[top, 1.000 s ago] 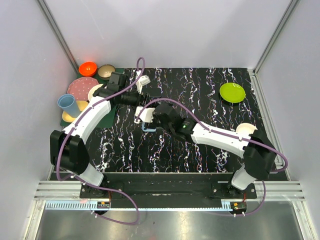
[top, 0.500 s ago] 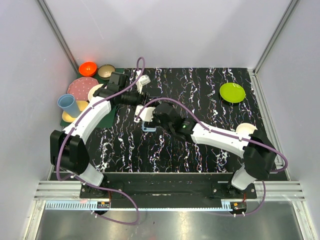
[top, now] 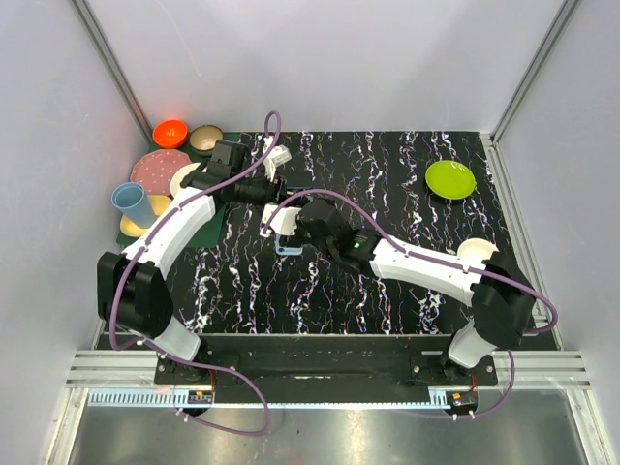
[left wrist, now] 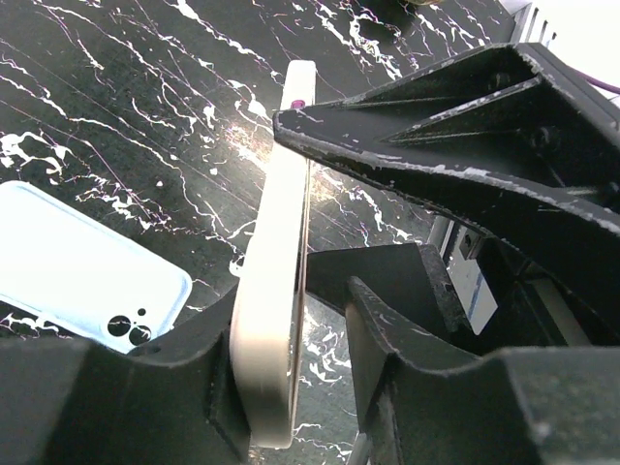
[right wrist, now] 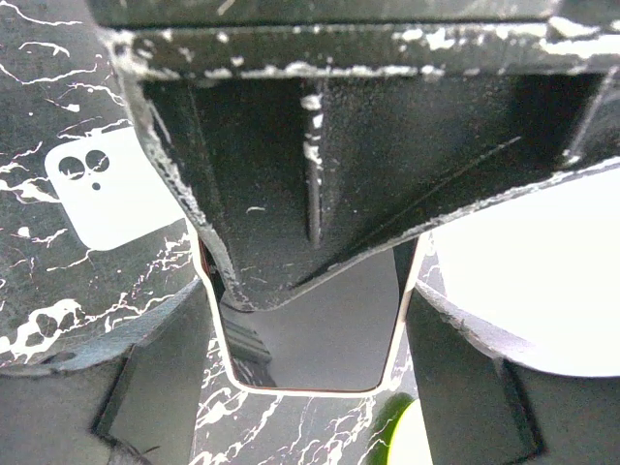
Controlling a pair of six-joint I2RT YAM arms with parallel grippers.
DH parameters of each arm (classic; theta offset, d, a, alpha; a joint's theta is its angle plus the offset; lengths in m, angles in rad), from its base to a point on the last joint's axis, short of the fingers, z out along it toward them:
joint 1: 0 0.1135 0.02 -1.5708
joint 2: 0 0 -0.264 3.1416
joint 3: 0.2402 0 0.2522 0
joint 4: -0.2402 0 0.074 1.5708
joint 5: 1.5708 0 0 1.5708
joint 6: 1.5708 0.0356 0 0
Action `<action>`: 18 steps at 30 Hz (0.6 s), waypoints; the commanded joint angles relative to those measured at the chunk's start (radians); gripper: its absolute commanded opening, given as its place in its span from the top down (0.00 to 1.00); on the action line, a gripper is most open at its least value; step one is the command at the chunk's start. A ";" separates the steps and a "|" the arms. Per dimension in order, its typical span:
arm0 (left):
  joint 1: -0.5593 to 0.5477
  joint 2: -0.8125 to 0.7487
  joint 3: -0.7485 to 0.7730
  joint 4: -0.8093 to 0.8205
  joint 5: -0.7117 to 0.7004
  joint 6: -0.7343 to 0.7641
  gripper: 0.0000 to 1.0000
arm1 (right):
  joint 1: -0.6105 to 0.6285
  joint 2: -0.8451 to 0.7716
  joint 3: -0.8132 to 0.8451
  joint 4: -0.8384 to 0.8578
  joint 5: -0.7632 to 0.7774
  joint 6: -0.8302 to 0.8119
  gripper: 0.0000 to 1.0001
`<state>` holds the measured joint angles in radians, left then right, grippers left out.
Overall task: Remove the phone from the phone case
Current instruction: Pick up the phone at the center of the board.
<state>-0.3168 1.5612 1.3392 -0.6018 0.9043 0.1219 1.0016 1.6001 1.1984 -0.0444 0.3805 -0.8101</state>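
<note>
The phone, cream-edged with a dark screen, stands on edge above the table. My right gripper is shut on it across its width, both side edges against the fingers. My left gripper straddles its thickness. One of its fingers lies against the phone's back. A gap shows between the other finger and the screen. The pale blue phone case lies empty and flat on the table beside the phone, camera cut-outs showing. In the top view both grippers meet over the case.
A green plate sits at the back right and a white disc by the right arm. At the back left stand an orange bowl, a tan bowl, a pink plate and a blue cup.
Neither arm has visibly shifted in the top view. My left gripper's jaws have narrowed round the phone.
</note>
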 commanded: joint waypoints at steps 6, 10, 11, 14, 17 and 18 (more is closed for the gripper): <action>-0.007 0.003 0.005 0.033 0.008 -0.001 0.69 | 0.014 -0.015 0.055 0.110 0.035 0.000 1.00; -0.007 0.008 0.005 0.033 0.002 -0.001 0.77 | 0.015 -0.017 0.055 0.115 0.034 0.000 1.00; -0.007 0.007 0.005 0.034 0.001 0.001 0.81 | 0.014 -0.019 0.055 0.115 0.035 0.002 1.00; -0.005 0.008 0.005 0.034 -0.005 -0.002 0.85 | 0.014 -0.019 0.052 0.113 0.034 0.002 1.00; -0.007 0.008 0.005 0.033 -0.007 -0.002 0.92 | 0.017 -0.022 0.055 0.112 0.034 0.002 1.00; -0.007 0.007 0.006 0.034 -0.008 -0.002 0.95 | 0.015 -0.020 0.055 0.113 0.034 0.003 1.00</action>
<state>-0.3153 1.5711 1.3392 -0.5926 0.8871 0.1226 1.0023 1.6001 1.1984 -0.0494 0.3847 -0.8093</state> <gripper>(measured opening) 0.179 0.783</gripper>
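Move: The held phone stands edge-on between the left gripper's open fingers, its middle about 4 cm to that hand's right, 1 cm ahead and 2 cm below. From the right hand, which already grips its long edges near the far end, the phone's middle is some 4 cm to the left, level fore and aft, and about 1 cm higher. The light-blue phone case lies roughly 4 cm ahead of the left hand, 2 cm to its left and 20 cm below; the other phone is some 14 cm beyond the case. Close the left gripper, already half shut, until its fingers pinch the phone's two faces near its left end, easing that hand about half a centimetre forward and a little down as they shut, without turning the wrist. Hold the right hand still meanwhile and keep its grip across the phone's width. ##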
